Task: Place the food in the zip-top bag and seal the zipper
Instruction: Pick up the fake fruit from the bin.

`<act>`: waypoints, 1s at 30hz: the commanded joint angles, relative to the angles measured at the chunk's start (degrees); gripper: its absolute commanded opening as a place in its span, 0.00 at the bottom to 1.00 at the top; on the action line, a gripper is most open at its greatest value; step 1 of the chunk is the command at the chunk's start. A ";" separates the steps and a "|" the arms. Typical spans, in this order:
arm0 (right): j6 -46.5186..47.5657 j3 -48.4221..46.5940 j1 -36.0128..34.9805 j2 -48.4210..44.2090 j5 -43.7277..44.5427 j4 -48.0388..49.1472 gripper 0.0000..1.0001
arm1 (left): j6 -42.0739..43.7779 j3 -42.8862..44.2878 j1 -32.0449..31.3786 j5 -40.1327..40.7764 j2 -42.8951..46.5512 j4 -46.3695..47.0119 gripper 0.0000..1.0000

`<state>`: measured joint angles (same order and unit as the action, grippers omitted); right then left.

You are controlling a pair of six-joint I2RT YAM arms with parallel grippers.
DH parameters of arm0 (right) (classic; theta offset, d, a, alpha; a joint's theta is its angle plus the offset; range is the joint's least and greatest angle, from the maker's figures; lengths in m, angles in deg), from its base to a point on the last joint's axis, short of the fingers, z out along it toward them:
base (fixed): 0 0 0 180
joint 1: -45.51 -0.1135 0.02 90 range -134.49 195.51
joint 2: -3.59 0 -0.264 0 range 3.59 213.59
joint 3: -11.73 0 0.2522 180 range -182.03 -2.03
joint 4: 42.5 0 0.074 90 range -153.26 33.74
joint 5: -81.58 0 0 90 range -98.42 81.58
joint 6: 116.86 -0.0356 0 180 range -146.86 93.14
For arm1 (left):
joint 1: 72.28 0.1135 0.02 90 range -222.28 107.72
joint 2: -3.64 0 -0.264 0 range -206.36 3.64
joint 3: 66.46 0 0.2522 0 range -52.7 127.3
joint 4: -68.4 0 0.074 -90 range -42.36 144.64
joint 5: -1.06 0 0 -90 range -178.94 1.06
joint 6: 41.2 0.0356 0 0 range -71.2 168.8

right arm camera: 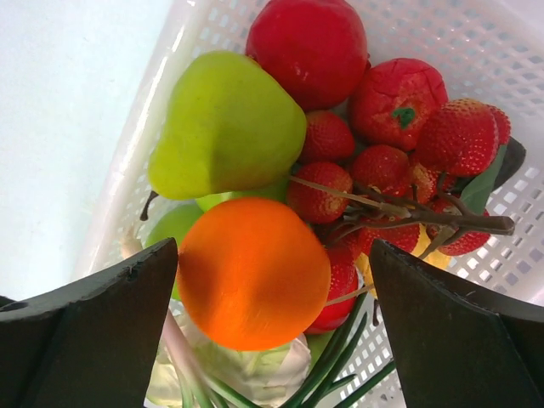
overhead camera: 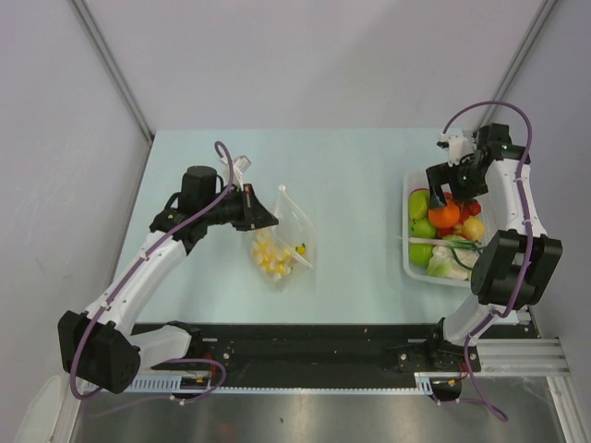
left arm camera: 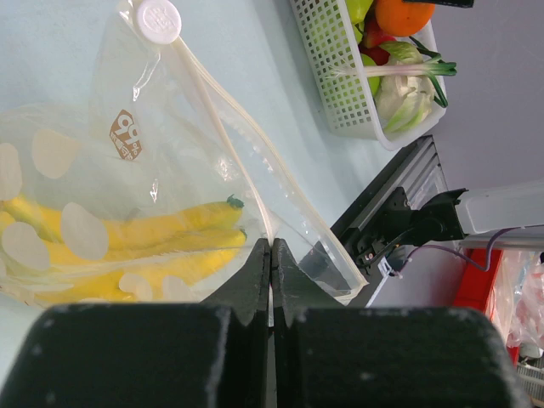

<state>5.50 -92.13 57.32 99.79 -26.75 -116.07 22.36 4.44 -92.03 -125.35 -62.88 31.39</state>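
The clear dotted zip-top bag (overhead camera: 282, 245) lies mid-table with yellow bananas (left arm camera: 144, 242) inside. My left gripper (left arm camera: 270, 248) is shut on the bag's mouth edge, where the whitish zipper (left arm camera: 229, 144) runs up to a round white slider (left arm camera: 160, 19). In the top view the left gripper (overhead camera: 263, 217) sits at the bag's left upper corner. My right gripper (right arm camera: 274, 251) hangs open over the basket, its fingers either side of an orange (right arm camera: 253, 272) without touching it. Around the orange lie a green pear (right arm camera: 225, 127), a red tomato (right arm camera: 310, 42) and strawberries (right arm camera: 459, 127).
The white slotted basket (overhead camera: 406, 249) stands at the table's right edge, filled with fruit and leafy greens (left arm camera: 408, 93). Grey walls enclose the table on three sides. A black rail (overhead camera: 323, 355) runs along the near edge.
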 commanded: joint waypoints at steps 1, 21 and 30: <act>1.65 0.10 -0.56 -0.75 3.11 -0.04 0.99 | 1.30 0.51 -0.20 -1.22 1.31 0.83 0.00; 5.96 4.23 -3.99 -2.42 1.89 -7.95 1.00 | 1.21 -0.46 -0.20 -1.30 2.10 0.83 0.00; 6.05 5.73 -4.43 -2.69 0.14 -8.83 0.98 | 1.30 -0.28 -0.12 -1.39 1.92 0.83 0.00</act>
<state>10.92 -86.43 53.10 99.55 -25.37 -123.79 22.38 4.23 -92.03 -125.37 -62.53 31.37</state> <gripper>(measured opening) 0.994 0.005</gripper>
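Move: The orange lies just under the right hand's open fingers, about 5 cm below, 2 cm back and 1 cm to the left. The green pear sits some 2 cm ahead and 5 cm left of this hand, the strawberries about 2 cm ahead and 4 cm right, and the spring onion stalk runs across about 7 cm back; all lie 5 to 7 cm below. From the left hand, the orange is roughly 35 cm right, 5 cm ahead and 11 cm below. The right hand, fingers still wide open, draws back about 5 cm over the bin while sinking some 3 cm and easing nearly 3 cm left, slow at first and then quicker, following the orange towards the spring onion. The wrist turns some 15 degrees as it goes, tipping the fingers more steeply down and swinging slightly counter-clockwise, so that they come down either side of the orange, the right-hand finger coming against its side without closing. ##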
